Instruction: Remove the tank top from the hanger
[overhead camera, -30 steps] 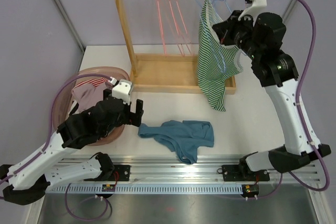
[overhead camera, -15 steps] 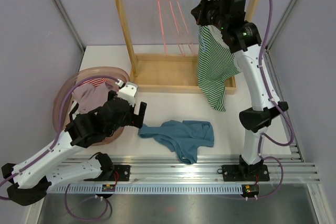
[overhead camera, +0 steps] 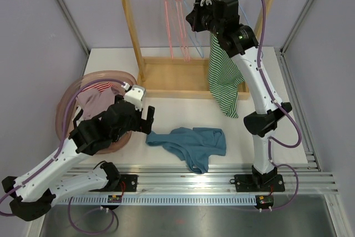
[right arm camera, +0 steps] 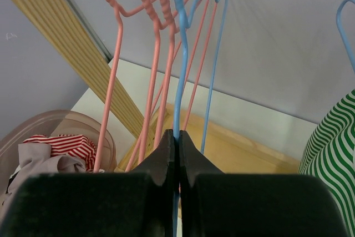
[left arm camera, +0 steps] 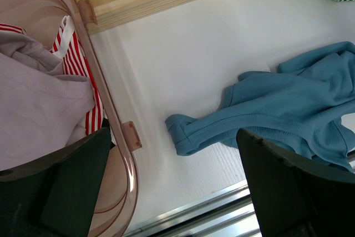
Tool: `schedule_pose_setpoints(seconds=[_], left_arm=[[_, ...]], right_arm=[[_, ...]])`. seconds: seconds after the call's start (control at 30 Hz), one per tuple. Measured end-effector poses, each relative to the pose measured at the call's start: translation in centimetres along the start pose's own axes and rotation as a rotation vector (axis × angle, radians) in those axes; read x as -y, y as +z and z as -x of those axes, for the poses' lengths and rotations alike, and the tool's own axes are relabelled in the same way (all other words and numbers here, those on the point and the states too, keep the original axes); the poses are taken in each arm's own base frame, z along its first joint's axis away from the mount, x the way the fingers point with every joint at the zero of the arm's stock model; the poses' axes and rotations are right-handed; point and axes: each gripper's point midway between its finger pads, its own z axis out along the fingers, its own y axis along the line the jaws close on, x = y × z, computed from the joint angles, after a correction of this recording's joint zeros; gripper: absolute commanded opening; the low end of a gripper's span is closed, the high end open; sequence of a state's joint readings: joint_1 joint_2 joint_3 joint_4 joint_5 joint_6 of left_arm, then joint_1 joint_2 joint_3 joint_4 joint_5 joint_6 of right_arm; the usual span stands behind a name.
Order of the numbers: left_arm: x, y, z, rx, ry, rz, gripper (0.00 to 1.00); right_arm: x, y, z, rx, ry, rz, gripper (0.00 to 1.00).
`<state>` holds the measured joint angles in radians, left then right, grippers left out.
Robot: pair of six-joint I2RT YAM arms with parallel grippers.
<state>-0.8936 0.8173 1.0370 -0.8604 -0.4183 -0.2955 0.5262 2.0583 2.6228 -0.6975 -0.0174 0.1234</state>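
The green-and-white striped tank top (overhead camera: 224, 79) hangs at the right end of the wooden rack; its top is hidden behind my right arm. In the right wrist view it shows at the right edge (right arm camera: 333, 154), under a blue hook (right arm camera: 339, 29). My right gripper (overhead camera: 192, 21) (right arm camera: 177, 135) is shut on the wire of a blue hanger (right arm camera: 176, 54) (overhead camera: 193, 41), just left of the tank top and beside the pink hangers. My left gripper (overhead camera: 145, 120) (left arm camera: 173, 134) stands open well above the table and holds nothing.
Pink hangers (overhead camera: 175, 15) hang from the wooden rack (overhead camera: 130, 26). A blue garment (overhead camera: 191, 142) (left arm camera: 288, 109) lies on the table in front. A pink basket (overhead camera: 69, 95) (left arm camera: 105, 104) holding clothes stands at the left. A metal rail (overhead camera: 194, 178) runs along the near edge.
My right gripper swung left along the rack, from in front of the tank top to beside the pink hangers, taking a blue hanger with it. The tank top still hangs. The left arm barely shifted.
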Motion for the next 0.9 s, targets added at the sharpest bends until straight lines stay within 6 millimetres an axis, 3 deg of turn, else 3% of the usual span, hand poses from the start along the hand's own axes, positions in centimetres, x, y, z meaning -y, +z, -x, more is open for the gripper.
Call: schedule_pose_setpoints(seconds=[0.13, 0.27, 0.37, 0.4, 0.5, 0.53, 0.67, 0.83, 0.9], left_arm=[[0.2, 0.0, 0.0, -0.003, -0.004, -0.011, 0.99], [0.6, 0.2, -0.2, -0.015, -0.022, -0.026, 0.99], [1.5, 0.6, -0.1, -0.027, -0.048, -0.049, 0.99], [1.8, 0.8, -0.1, -0.030, -0.055, -0.059, 0.99], [3.3, 1.5, 0.0, -0.042, -0.064, -0.091, 0.99], [3.9, 1.8, -0.1, -0.048, -0.062, -0.102, 0.99], [7.0, 3.5, -0.8, -0.092, -0.022, -0.151, 0.99], [10.7, 6.1, -2.5, -0.158, 0.034, -0.208, 0.99], [12.2, 7.3, -3.4, -0.189, 0.052, -0.229, 0.99]], right_arm=[[0.0, 0.3, -0.1, 0.004, 0.000, 0.001, 0.09], [0.2, 0.5, -1.2, -0.014, 0.007, -0.002, 0.41], [0.3, 0.0, -2.3, -0.045, 0.004, -0.007, 0.56], [0.4, -0.2, -2.4, -0.050, 0.003, -0.011, 0.71], [0.7, -1.5, -2.4, -0.057, -0.009, -0.029, 0.93], [0.7, -2.2, -2.0, -0.050, -0.011, -0.035, 0.99], [0.7, -6.1, -0.4, -0.018, -0.024, -0.043, 1.00], [0.4, -13.8, 1.3, 0.040, -0.023, -0.044, 1.00], [0.4, -17.3, 0.7, 0.047, -0.021, -0.039, 0.99]])
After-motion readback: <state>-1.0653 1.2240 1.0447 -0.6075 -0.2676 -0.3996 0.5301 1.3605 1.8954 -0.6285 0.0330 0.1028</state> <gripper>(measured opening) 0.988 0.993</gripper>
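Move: My right hand's shut fingers still hold the empty blue hanger under the wooden rail, which is about 13 cm above and 2 cm ahead. The pink hangers hang level with this hand, some 5 cm left, and the striped tank top about 12 cm right, neither ahead nor back, its middle 15 cm lower. From my left hand the blue tank top's middle is some 18 cm right, 1 cm back and 20 cm down; the bin lies 20 cm left, 10 cm ahead, equally low. I open my right fingers wide to let go of the blue hanger, dipping a couple of centimetres as they part, then draw that hand quickly back some 14 cm and about 9 cm right, rising again, clear of the hangers. Meanwhile my left hand, fingers staying open, sweeps right about 13 cm and sinks 7 towards the blue tank top, tipping down and turning a little clockwise without reaching it. ##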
